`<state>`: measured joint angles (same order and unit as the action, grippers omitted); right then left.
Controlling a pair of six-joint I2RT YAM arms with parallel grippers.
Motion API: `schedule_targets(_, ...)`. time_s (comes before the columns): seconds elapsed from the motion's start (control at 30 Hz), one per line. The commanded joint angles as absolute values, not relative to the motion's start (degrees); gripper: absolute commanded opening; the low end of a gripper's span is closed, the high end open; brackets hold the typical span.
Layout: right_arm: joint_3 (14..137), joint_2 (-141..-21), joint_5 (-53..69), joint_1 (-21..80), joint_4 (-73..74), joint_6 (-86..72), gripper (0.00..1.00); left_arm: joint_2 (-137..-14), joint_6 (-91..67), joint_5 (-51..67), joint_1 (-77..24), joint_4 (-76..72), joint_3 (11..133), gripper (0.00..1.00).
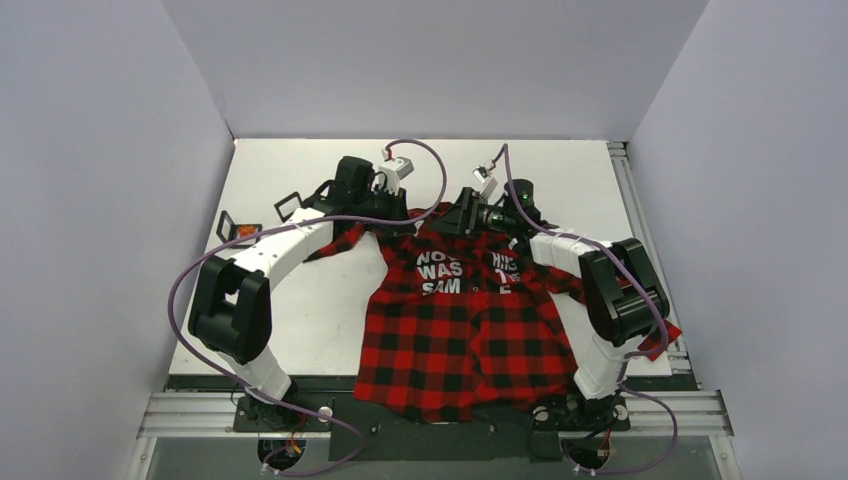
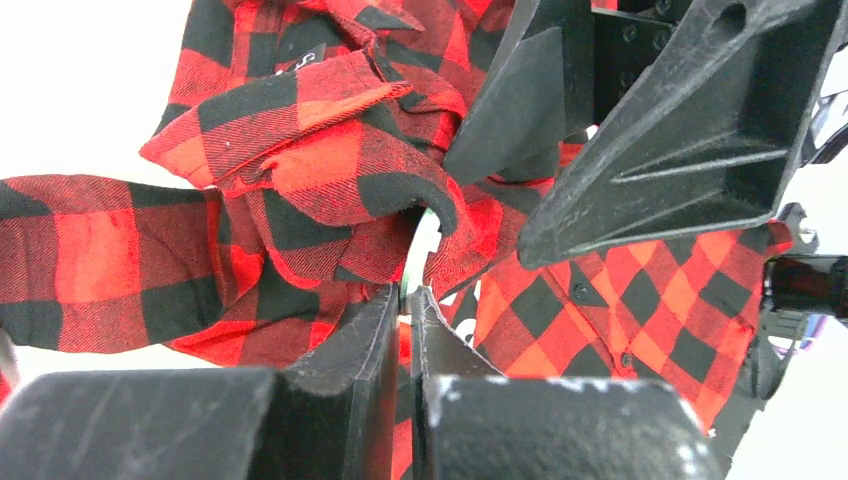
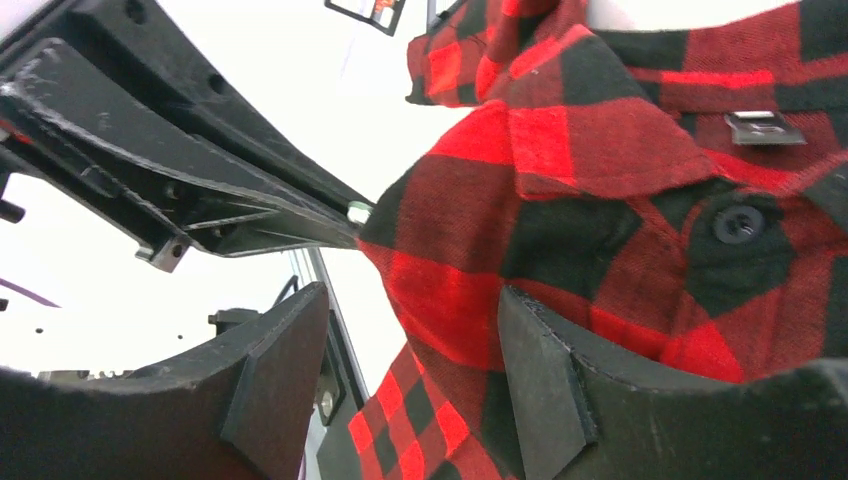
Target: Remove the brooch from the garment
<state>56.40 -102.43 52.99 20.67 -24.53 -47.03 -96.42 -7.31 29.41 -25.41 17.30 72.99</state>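
Note:
The garment (image 1: 460,330), a red-and-black check shirt with white letters, lies flat with its collar toward the back. My left gripper (image 1: 405,222) is at the collar's left side. In the left wrist view its jaws (image 2: 410,295) are shut, pinching a thin pale strip that sticks out of the collar. My right gripper (image 1: 462,215) is at the collar's right side. It is open (image 3: 410,295), straddling a fold of collar fabric (image 3: 560,190), with its right finger against the cloth. A small silver clip (image 3: 765,127) shows on the fabric near a black button (image 3: 738,224).
Two small black frames stand on the white table (image 1: 320,330) left of the shirt. One of them (image 1: 243,232) holds something orange. Grey walls close in the sides and back. The left sleeve (image 2: 90,260) trails across the table.

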Motion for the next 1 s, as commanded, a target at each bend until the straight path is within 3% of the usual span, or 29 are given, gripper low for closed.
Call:
schedule_targets(0.0,56.1,-98.9,53.5,22.7,-32.9,-49.8,0.59,-93.8,-10.6,34.8,-25.3,11.1,72.8,0.0)
schedule_targets(0.2,56.5,-99.9,53.7,23.1,-32.9,-49.6,0.58,-92.8,-13.0,38.1,-25.0,8.8,71.9,0.0)
schedule_targets(0.47,55.9,-99.7,53.9,22.9,-35.2,-50.7,0.37,-92.7,-16.3,41.4,-23.7,6.1,70.6,0.0)
schedule_targets(0.97,56.9,-100.1,53.5,23.2,-32.1,-49.1,0.36,-93.0,-18.0,42.5,-23.7,5.0,70.9,0.0)
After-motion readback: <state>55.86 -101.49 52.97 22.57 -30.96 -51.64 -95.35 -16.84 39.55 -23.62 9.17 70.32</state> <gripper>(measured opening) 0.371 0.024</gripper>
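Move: The left fingers already hold the brooch edge-on at their tips, its middle about 1 cm to the right of that hand; the raised shirt fold it is still caught in lies some 2 cm right and 1 cm ahead. From the open right hand that fold is about 2 cm to the left at its own height, the brooch 4 cm left and 1 cm back. The white lettering lies about 6 cm back of the left hand, 3 cm right and 6 cm below. Still pinching the brooch, the left hand lifts it about 2.5 cm, easing slightly right and back and rolling some 10 degrees so its left side drops. The right hand, its fingers astride the raised fold, rises about 2 cm with it and shifts 1.5 cm left towards the brooch, then closes by about a third on the cloth and nearly stops. ##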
